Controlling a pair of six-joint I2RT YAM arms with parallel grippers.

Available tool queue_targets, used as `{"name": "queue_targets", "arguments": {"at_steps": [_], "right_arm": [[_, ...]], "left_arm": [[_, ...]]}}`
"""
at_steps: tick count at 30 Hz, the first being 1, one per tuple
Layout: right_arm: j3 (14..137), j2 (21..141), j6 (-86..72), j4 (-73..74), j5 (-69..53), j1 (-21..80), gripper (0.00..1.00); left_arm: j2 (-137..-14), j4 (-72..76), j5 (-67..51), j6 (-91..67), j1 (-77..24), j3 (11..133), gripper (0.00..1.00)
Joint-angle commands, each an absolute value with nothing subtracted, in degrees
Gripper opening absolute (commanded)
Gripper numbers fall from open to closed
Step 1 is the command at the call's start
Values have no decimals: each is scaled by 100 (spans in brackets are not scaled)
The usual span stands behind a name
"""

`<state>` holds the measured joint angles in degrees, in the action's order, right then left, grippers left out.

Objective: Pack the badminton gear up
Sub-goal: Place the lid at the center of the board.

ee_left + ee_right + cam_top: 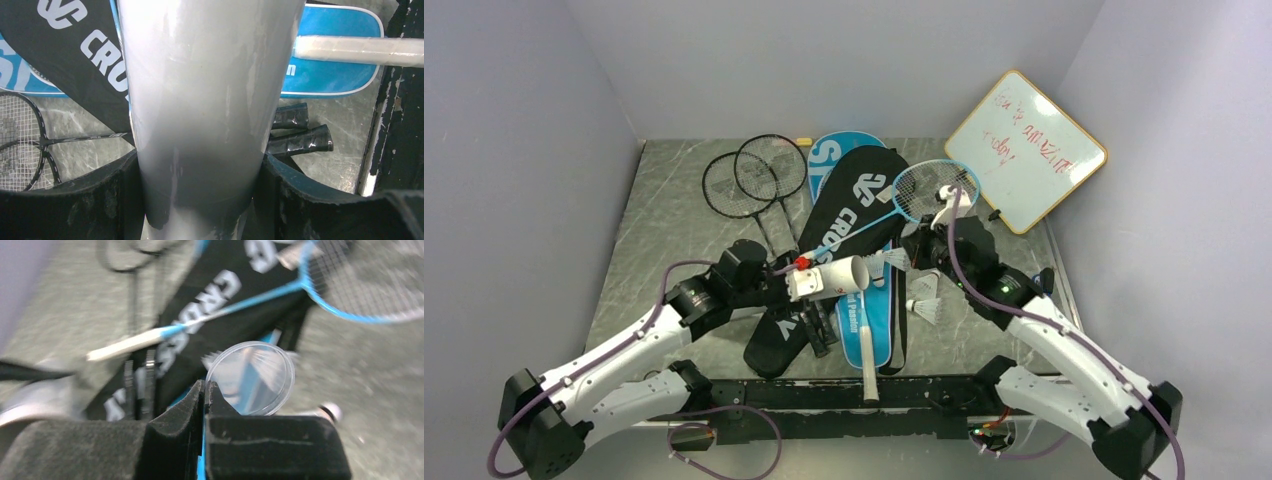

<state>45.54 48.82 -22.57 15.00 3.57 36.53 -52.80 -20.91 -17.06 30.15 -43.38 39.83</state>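
My left gripper [809, 287] is shut on the white cardboard tube [834, 277], held nearly level above the covers. In the left wrist view the tube [200, 100] fills the space between the two fingers. My right gripper [206, 390] is shut on the rim of a clear round lid [252, 375], and stands right of the tube's open mouth [921, 246]. White shuttlecocks [927, 310] lie on the table below it. The light-blue racket [934, 190] rests across the black CROSSWAY cover [859, 205], which lies on the blue cover [836, 155]. Two black rackets [754, 180] lie at the back left.
A wood-framed whiteboard [1024, 150] with red writing leans at the back right. A white racket handle [867, 355] points toward the near edge, over the blue cover. Black racket grips [300, 142] lie under the tube. Grey walls close in three sides.
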Motion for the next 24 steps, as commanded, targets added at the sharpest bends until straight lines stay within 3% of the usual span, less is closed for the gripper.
{"name": "queue_targets", "arguments": {"at_steps": [1, 17, 18, 20, 21, 24], "right_arm": [[4579, 5311, -3026, 2120, 2591, 3583, 0], [3676, 6738, -4404, 1500, 2614, 1387, 0], [3710, 6812, -4418, 1504, 2633, 1350, 4], [3847, 6852, -4259, 1526, 2583, 1342, 43], [3876, 6829, -4115, 1462, 2483, 1345, 53], [3984, 6728, -3671, 1255, 1936, 1398, 62]], "left_arm": [[-5053, -1915, -1818, 2930, -4333, 4026, 15], [-4749, -1733, -1881, 2887, -4284, 3995, 14], [-4728, -1724, -1887, 2879, -4282, 3991, 14], [-4701, -1714, -1879, 2874, -4273, 3982, 14], [-4691, -1706, -1875, 2865, -4274, 3982, 14], [-4677, -1692, -1893, 2850, -4266, 3986, 14]]}}
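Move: The right hand holds the clear lid; the bare patch of table it is bound for lies about 19 cm to the right, 5 cm ahead and 20 cm below. The nearest shuttlecock stands some 8 cm right and 3 cm back, the blue racket's head about 10 cm right and 23 cm ahead, both some 22 cm below. From the left hand the patch is about 49 cm right, 9 cm ahead, 13 cm down. The right hand swings the lid about 17 cm right and down, past the shuttlecock, then opens its fingers. ##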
